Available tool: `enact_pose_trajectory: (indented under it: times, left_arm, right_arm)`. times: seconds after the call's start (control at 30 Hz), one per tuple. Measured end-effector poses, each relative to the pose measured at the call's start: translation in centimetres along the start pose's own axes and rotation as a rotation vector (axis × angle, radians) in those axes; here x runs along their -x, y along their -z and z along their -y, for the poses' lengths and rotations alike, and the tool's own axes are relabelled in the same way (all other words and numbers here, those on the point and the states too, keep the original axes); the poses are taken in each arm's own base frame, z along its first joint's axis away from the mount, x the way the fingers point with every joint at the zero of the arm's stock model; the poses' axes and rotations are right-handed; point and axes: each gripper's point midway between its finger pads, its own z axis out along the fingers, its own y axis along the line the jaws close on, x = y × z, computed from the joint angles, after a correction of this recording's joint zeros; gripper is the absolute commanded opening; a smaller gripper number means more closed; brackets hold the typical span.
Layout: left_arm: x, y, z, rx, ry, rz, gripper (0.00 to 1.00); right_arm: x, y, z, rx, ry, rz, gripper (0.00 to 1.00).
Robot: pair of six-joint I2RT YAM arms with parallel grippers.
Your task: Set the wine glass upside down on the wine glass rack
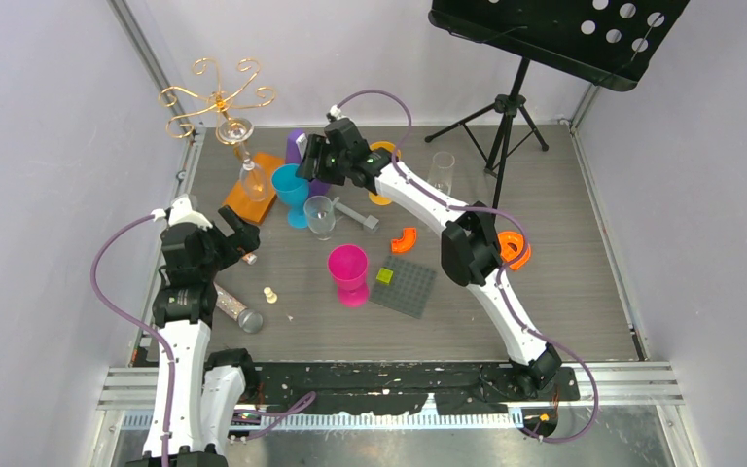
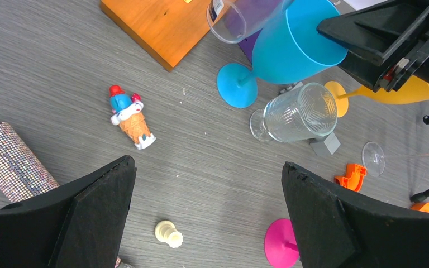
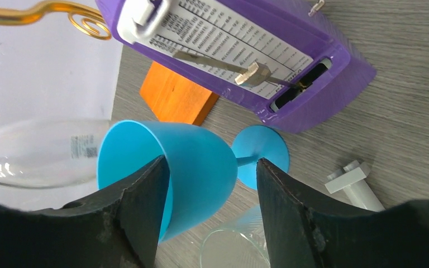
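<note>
The gold wire wine glass rack (image 1: 219, 97) stands at the back left on its orange base (image 1: 253, 199) (image 2: 156, 25). A clear wine glass (image 1: 252, 180) (image 3: 39, 153) hangs upside down from it. Just right of the base is a blue wine glass (image 1: 290, 185) (image 3: 201, 167) (image 2: 290, 50), its foot on the table. My right gripper (image 1: 303, 167) (image 3: 211, 161) is open over its bowl: one finger sits at the mouth, the other stands just off the outer wall. My left gripper (image 1: 238, 233) (image 2: 208, 162) is wide open above bare table, holding nothing.
A purple metronome (image 1: 297, 146) (image 3: 229, 56) stands behind the blue glass. A clear ribbed glass (image 1: 319, 216), a pink goblet (image 1: 348, 272), a grey baseplate (image 1: 404, 287), an ice cream cone toy (image 2: 128, 114) and a chess piece (image 1: 270, 295) lie around. A black music stand (image 1: 515, 97) stands at the back right.
</note>
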Motion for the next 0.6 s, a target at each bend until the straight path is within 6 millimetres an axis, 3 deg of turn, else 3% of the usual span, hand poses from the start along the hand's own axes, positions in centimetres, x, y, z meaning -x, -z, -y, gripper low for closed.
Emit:
enact_pose_trajectory:
  times: [0.6]
  left_arm:
    - [-0.18,-0.11,0.09,-0.006,0.001,-0.010,0.99]
  right_arm:
    - [-0.04,0.24,0.05,0.011,0.103,-0.013,0.29]
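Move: The right hand is already at the blue goblet's rim, its two fingers straddling the wall; the goblet's middle lies about 3 cm left, 1 cm back and 7 cm below. The clear tumbler is some 5 cm back, 3 cm right and 10 cm down, the purple metronome about 8 cm ahead and 1 cm right, 8 cm lower. The racked wine glass is 11 cm left, 1 cm ahead and a little higher. From the left hand the goblet is roughly 16 cm ahead, 9 cm right and 11 cm down. The right hand stays practically in place at the blue goblet's rim, dipping only about half a centimetre and coming back up while the wrist turns some 5 degrees, slightly counter-clockwise with the fingers tipping up a touch. Its fingers close steadily from about two thirds open to one third, one inside the bowl and one outside, the inner finger drawing the rim wall towards the other, with a gap still left between the tips. ##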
